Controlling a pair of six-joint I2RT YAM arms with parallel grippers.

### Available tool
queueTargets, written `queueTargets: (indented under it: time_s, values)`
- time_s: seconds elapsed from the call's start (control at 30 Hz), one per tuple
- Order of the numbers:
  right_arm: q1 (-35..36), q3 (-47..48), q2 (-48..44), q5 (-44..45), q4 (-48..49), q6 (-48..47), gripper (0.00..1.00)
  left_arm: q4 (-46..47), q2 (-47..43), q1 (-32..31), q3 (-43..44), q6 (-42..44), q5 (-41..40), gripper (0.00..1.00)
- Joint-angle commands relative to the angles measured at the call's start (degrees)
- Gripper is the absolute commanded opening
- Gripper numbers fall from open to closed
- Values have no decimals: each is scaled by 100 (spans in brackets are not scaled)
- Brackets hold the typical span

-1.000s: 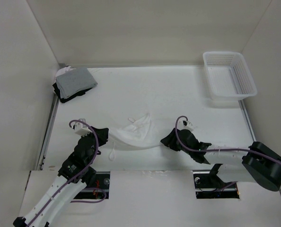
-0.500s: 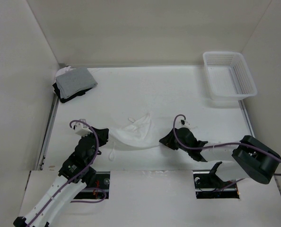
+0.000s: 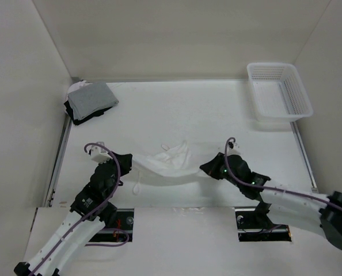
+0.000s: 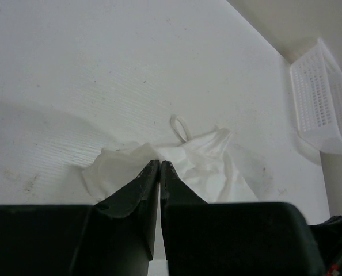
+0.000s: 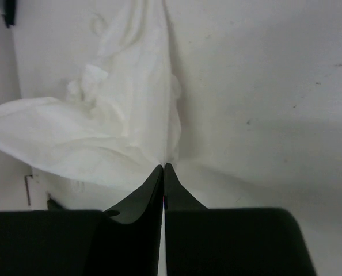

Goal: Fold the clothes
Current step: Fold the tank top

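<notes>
The clothes [image 3: 166, 164] are one thin white garment with narrow loop straps, crumpled and sagging between my two grippers on the white table. My left gripper [image 3: 128, 161] is shut on its left end, and the fabric [image 4: 200, 158] bunches just past the tips [image 4: 160, 163]. My right gripper [image 3: 204, 168] is shut on the right corner; in the right wrist view the cloth [image 5: 125, 126] pulls to a point at the tips [image 5: 163, 167]. A strap loop [image 3: 137, 186] hangs toward the near edge.
A folded gray-and-black pile [image 3: 90, 102] lies at the back left corner. A white mesh basket [image 3: 278, 92] stands at the back right, also seen in the left wrist view as the basket [image 4: 320, 103]. Walls close in the table on three sides.
My right gripper has closed on the garment's right corner and risen slightly. The cloth still sags between the grippers. The left gripper stayed put.
</notes>
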Motion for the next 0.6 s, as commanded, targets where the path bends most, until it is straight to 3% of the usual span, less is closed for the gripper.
queueTargets:
  time_s: [0.0,0.2,0.4,0.57]
  values:
    - [118,581,-1385,514,-1271,-600,4,527,78,45,750,276,-36,1]
    - [680,2223,-3226,1525,-3743,-1471,4,518,-158,10,1831,601,-62,1]
    - [1917,3666,-3315,2228,-4914,-1639,6,360,-431,-34,2272,567,78,1]
    - [2930,3783,-3183,2361,-5284,-1025,7,-70,-668,63,2308,321,210,1]
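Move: The tank top is already pinched in both my hands and slung between them. Its middle lies about 15 cm right, 4 cm ahead and 9 cm below my left hand; from my right hand it is some 12 cm left, 5 cm ahead and 3 cm lower. From my left hand, one strap loop lies about 12 cm ahead, 12 cm right and 13 cm down; the other lies about 5 cm back, 2 cm right and 13 cm down. I keep both pinches shut and swiftly lift the tank top off the table, my left hand rising about 20 cm and my right hand some 28 cm. Once climbing, both draw back towards me, the right clearly more, and spread a few centimetres apart so the cloth stretches between them. Both sets of fingertips tilt up roughly 25 degrees, and both hands slow at the top. ##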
